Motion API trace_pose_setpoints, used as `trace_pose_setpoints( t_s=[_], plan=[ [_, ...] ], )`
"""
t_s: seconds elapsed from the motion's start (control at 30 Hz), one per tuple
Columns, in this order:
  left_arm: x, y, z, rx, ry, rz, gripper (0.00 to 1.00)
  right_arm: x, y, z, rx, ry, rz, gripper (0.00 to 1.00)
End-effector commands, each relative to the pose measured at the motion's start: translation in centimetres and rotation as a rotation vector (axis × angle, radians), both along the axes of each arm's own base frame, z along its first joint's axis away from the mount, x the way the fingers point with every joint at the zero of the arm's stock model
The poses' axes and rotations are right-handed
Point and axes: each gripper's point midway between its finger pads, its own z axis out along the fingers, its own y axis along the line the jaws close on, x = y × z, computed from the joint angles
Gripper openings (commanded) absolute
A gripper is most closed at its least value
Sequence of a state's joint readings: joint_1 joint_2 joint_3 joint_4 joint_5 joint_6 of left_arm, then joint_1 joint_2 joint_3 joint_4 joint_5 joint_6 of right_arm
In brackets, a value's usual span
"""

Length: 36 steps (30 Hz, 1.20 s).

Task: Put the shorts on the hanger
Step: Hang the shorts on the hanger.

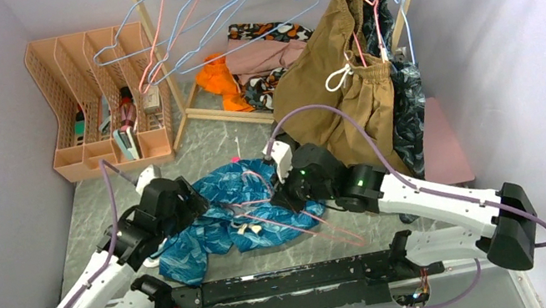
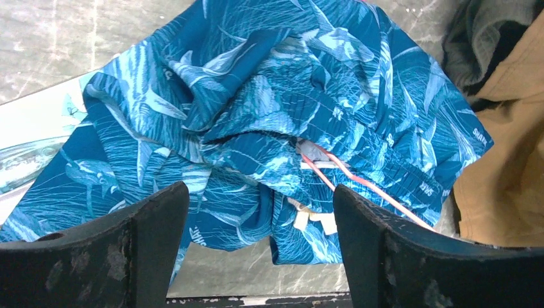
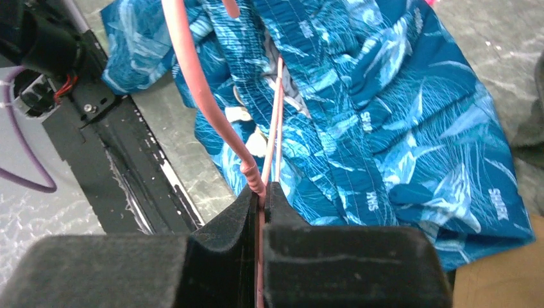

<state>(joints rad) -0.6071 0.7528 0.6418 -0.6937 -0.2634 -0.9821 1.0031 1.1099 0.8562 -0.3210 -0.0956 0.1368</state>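
The teal-blue leaf-print shorts (image 1: 236,203) lie crumpled on the table between my two arms. The left wrist view shows them (image 2: 276,115) with the cream drawstring ends (image 2: 314,221) near their lower edge. The pink wire hanger (image 1: 299,226) runs into the folds of the fabric. My right gripper (image 3: 262,189) is shut on the hanger (image 3: 192,83) at its twisted neck, right beside the shorts (image 3: 398,115). My left gripper (image 2: 260,192) stands open just short of the near edge of the shorts, with nothing between its fingers. In the top view it (image 1: 192,206) sits at the left edge of the shorts.
A wooden clothes rack (image 1: 159,55) stands at the back with light-blue hangers (image 1: 227,9), tan-brown shorts (image 1: 342,82) and a dark patterned garment (image 1: 408,96). A pink file organizer (image 1: 99,100) is at the back left. Orange and patterned clothes (image 1: 218,79) lie under the rack. A black rail (image 1: 292,282) runs along the near edge.
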Motion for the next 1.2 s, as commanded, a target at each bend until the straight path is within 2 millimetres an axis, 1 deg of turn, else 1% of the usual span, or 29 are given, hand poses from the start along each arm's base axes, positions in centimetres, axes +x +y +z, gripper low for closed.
trace_pose_setpoints(
  t_s=[0.0,0.07,0.13,0.23,0.3,0.4,0.5,0.57,0.63,0.7,0.87,0.93,1.03,1.17],
  plan=[
    [-0.4,1.9,-0.6,0.034,0.007,0.091,0.88,1.0,-2.6,-1.0,-0.089,0.02,-0.169,0.0],
    [-0.3,2.4,-0.3,0.04,-0.003,0.102,0.89,1.7,-3.8,-1.4,-0.107,0.019,-0.257,0.0],
    [-0.3,2.8,-0.2,0.045,-0.009,0.108,0.89,2.1,-4.7,-1.2,-0.098,0.01,-0.323,0.0],
    [-0.2,2.5,-0.2,0.025,-0.018,0.096,0.9,2.3,-5.3,-0.5,-0.063,0.009,-0.372,0.0],
    [-0.1,2.2,-0.6,0.012,-0.014,0.082,0.89,2.1,-5.0,0.3,-0.025,0.011,-0.364,0.0],
    [0.0,1.4,-1.6,-0.012,0.009,0.057,0.88,1.4,-4.3,2.2,0.055,-0.002,-0.304,0.0],
    [0.1,0.8,-2.7,-0.026,0.04,0.044,0.88,0.0,-3.2,3.9,0.117,-0.006,-0.191,0.0],
    [0.4,0.7,-3.2,-0.029,0.045,0.044,0.87,-0.8,-2.5,4.3,0.124,0.0,-0.125,0.0],
    [0.9,0.7,-3.0,-0.032,0.037,0.049,0.87,-0.9,-2.0,4.1,0.115,0.005,-0.097,0.0],
    [1.6,1.0,-2.4,-0.024,0.025,0.06,0.87,-0.7,-1.6,3.9,0.107,0.0,-0.085,0.0],
    [3.2,2.3,-0.9,-0.003,-0.008,0.107,0.88,-0.3,-0.1,2.3,0.062,0.003,-0.037,0.0],
    [3.6,2.5,-0.6,-0.019,-0.008,0.116,0.89,-1.0,0.7,2.0,0.065,0.014,0.024,0.0],
    [4.1,2.6,-0.7,-0.065,0.002,0.124,0.88,-3.0,1.5,1.5,0.069,0.048,0.133,0.0],
    [4.3,2.1,-1.2,-0.107,0.019,0.091,0.86,-4.2,1.1,-0.3,0.005,0.09,0.179,0.0]
  ],
)
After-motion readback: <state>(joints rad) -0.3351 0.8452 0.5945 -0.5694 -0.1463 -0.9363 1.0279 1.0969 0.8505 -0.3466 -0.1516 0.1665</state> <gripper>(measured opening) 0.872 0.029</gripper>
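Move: The shorts' waist opening, where the hanger's end lies, is about 9 cm to the left gripper's right, some 1 cm ahead and 11 cm below. Its drawstring sits 5 cm nearer the bases and 2 cm to the right of the opening; the white dish is about 13 cm to the left gripper's left and 4 cm back. From the right gripper, which holds the hanger, the opening is roughly 12 cm left, 4 cm ahead and 16 cm down. Keep the left gripper wide open and bring it about 2 cm left, lower it some 4 cm, then swing it forward and left over the shorts, rising slightly. Meanwhile keep the hanger pinched in the right gripper: draw it about 4 cm right, away from the opening, turning some 15 degrees clockwise and lifting, then reverse left and down, ending some 2 cm nearer the base. ##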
